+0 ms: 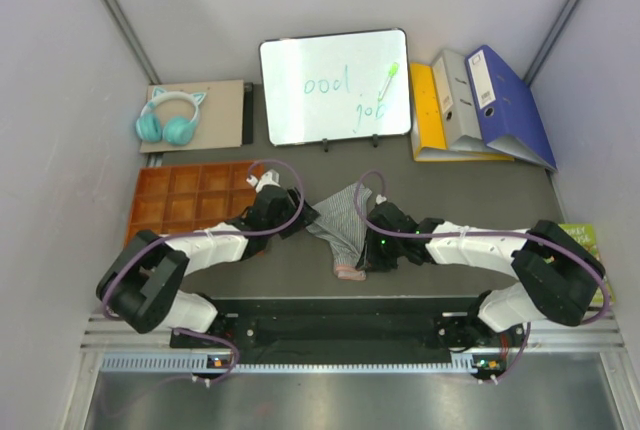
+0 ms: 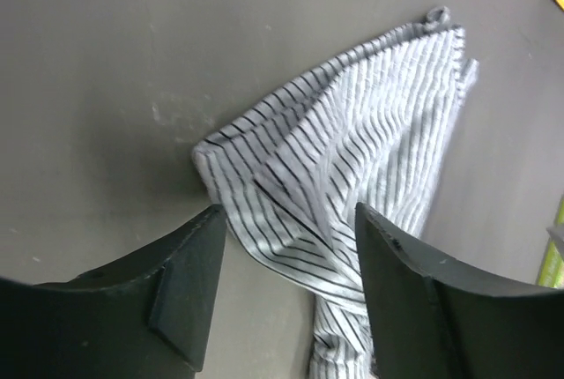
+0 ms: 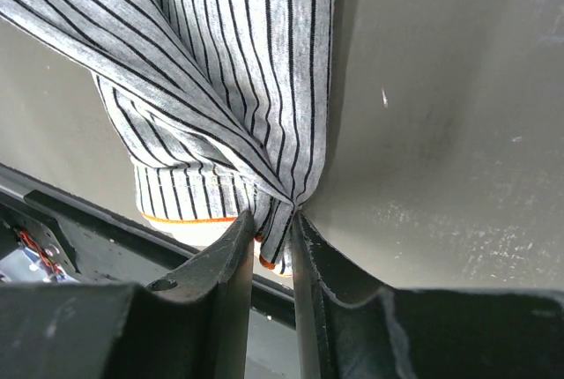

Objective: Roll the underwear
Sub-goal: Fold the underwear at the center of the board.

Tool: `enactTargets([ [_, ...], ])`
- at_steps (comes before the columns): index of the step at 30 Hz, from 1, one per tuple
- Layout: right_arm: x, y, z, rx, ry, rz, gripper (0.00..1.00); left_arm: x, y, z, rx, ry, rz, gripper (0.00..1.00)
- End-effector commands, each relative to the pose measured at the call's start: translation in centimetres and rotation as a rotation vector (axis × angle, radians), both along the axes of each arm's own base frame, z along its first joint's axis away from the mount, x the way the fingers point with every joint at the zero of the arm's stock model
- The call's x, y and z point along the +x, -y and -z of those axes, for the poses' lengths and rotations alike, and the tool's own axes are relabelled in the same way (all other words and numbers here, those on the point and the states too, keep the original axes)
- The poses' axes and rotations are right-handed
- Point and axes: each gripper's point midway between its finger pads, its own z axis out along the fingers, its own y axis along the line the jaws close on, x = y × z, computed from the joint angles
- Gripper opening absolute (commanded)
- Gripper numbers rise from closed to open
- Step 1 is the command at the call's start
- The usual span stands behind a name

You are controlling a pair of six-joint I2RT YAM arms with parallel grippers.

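The underwear (image 1: 343, 225) is a grey-and-white striped garment, bunched on the dark table between my two arms. My left gripper (image 1: 303, 214) is at its left corner. In the left wrist view that gripper (image 2: 291, 225) is open, its fingers (image 2: 198, 264) straddling a folded corner of the striped cloth (image 2: 352, 150) without clamping it. My right gripper (image 1: 366, 242) is at the garment's right side. In the right wrist view it (image 3: 274, 220) is shut on an orange-trimmed edge of the underwear (image 3: 238, 70), and the cloth hangs up from the pinch.
An orange compartment tray (image 1: 190, 200) lies just behind my left arm. At the back stand a whiteboard (image 1: 335, 85), teal headphones (image 1: 168, 118) on cardboard, and leaning binders (image 1: 480, 105). A green item (image 1: 590, 240) lies at the right edge.
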Motion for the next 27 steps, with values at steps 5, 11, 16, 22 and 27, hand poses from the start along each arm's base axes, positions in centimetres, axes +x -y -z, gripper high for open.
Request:
enactTargets([
  [5,-0.1,0.0,0.4,-0.001,0.000,-0.021,0.21,1.2,-1.4,0.7,0.082,0.005,-0.054,0.56],
  [11,-0.2,0.2,0.5,-0.002,0.000,-0.015,0.21,1.7,-2.0,1.1,0.129,0.026,-0.065,0.57],
  [16,-0.1,0.1,0.4,-0.002,0.000,-0.013,0.21,2.1,-1.5,2.1,0.136,0.019,-0.042,0.53],
  [22,-0.2,0.2,0.5,-0.006,-0.003,-0.013,0.20,2.0,-1.3,3.1,0.136,-0.001,-0.032,0.40],
  [27,-0.1,0.3,0.5,-0.006,-0.001,-0.010,0.20,1.9,-1.1,3.4,0.127,-0.015,-0.033,0.10],
])
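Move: The left hand, still open, is just above the striped underwear's left corner, which lies about 2 cm ahead, 1 cm to its left and 3 cm below. At about that same depth, the underwear's far end is some 9 cm ahead and 12 cm right, and the orange-trimmed end roughly 14 cm back and 10 cm right. From the right hand, already gripping the near part, the left corner lies about 12 cm ahead and 14 cm left, nearly level. Downward and slightly left at first, then forward and still a little lower, the left hand eases about 3 cm onto the underwear's left corner, its left side rolling up by some 5 degrees. The fingers shut most of the way and pinch the corner's cloth. The right hand stays in place and keeps its pinch on the near part. ##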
